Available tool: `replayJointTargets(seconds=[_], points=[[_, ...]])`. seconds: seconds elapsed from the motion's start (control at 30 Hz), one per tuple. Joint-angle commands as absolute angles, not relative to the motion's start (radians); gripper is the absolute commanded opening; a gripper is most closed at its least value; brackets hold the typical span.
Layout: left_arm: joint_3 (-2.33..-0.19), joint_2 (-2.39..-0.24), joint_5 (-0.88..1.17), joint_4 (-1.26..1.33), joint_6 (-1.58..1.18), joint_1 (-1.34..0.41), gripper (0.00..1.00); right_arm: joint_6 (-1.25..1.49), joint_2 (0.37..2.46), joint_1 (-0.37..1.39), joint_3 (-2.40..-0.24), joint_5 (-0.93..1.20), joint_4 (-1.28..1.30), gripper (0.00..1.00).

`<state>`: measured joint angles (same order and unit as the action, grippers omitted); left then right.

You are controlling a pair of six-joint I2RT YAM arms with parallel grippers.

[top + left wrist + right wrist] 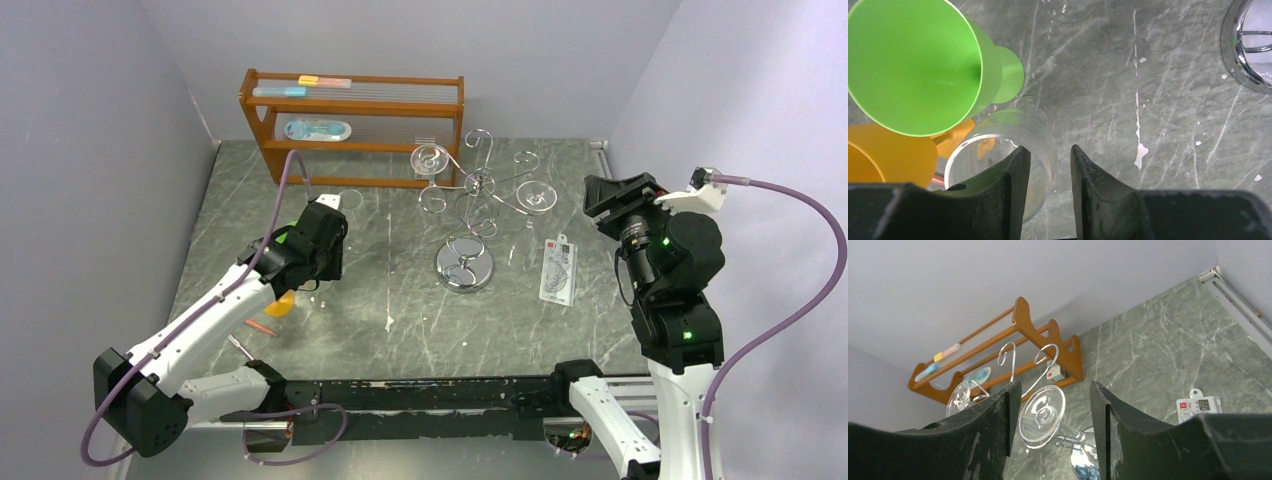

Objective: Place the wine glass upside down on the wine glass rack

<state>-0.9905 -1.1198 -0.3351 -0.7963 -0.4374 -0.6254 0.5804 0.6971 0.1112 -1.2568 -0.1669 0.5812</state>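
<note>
The wine glass (1035,125) is clear and stands by my left gripper (1050,150), its stem hidden. One finger is inside the bowl and the other outside, with the glass wall between them and a small gap on the outer side, so the gripper is open. In the top view that gripper (326,268) covers the glass. The chrome wine glass rack (466,200) stands mid-table on its round mirrored base (1243,47). Two clear glasses (1042,415) (432,158) hang upside down from its arms. My right gripper (1050,390) is open and empty, raised to the right of the rack (1008,352).
A green plastic goblet (913,65) and an orange one (888,155) crowd the glass on the left. Another clear glass (352,200) stands further back. A brown wooden shelf unit (350,125) lines the back wall. A white packaged item (558,270) lies right of the rack base.
</note>
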Motion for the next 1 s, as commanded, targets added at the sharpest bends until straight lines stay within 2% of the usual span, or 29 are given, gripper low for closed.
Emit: replayJointTargets(seconds=[0.0, 0.2, 0.23, 0.47, 0.63, 0.97], points=[[-0.984, -1.125, -0.324, -0.775, -0.435, -0.621, 0.36, 0.590, 0.696, 0.105, -1.256, -0.155, 0.572, 0.56], [-1.002, -1.128, -0.264, -0.793, -0.411, -0.620, 0.07, 0.603, 0.695, 0.105, -1.274, -0.176, 0.580, 0.56], [-1.011, -1.125, -0.248, -0.796, -0.408, -0.620, 0.05, 0.605, 0.692, 0.106, -1.272, -0.174, 0.572, 0.56], [-1.113, -1.068, -0.178, -0.810, -0.391, -0.620, 0.05, 0.633, 0.674, 0.106, -1.261, -0.120, 0.465, 0.56], [-1.208, -1.011, -0.161, -0.794, -0.392, -0.620, 0.05, 0.641, 0.714, 0.106, -1.286, 0.006, 0.409, 0.55], [-1.349, -0.878, -0.197, -0.569, -0.405, -0.620, 0.05, 0.763, 0.772, 0.104, -1.275, 0.270, 0.235, 0.57]])
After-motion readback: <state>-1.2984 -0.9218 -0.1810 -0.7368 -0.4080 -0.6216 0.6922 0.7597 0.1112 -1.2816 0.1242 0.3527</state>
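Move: The clear wine glass stands upright about 3 cm to the left of the left hand, level with it, its middle some 5 cm below. From that hand the green cup is about 6 cm ahead and 5 cm left, the orange cup level and 11 cm left, another clear glass 11 cm ahead and 4 cm right. The first glass lies some 48 cm left of the right hand, roughly level, 32 cm below. Left fingers pinch the wine glass's bowl wall, then lift about 19 cm, tipping up; right hand rises leftward. ##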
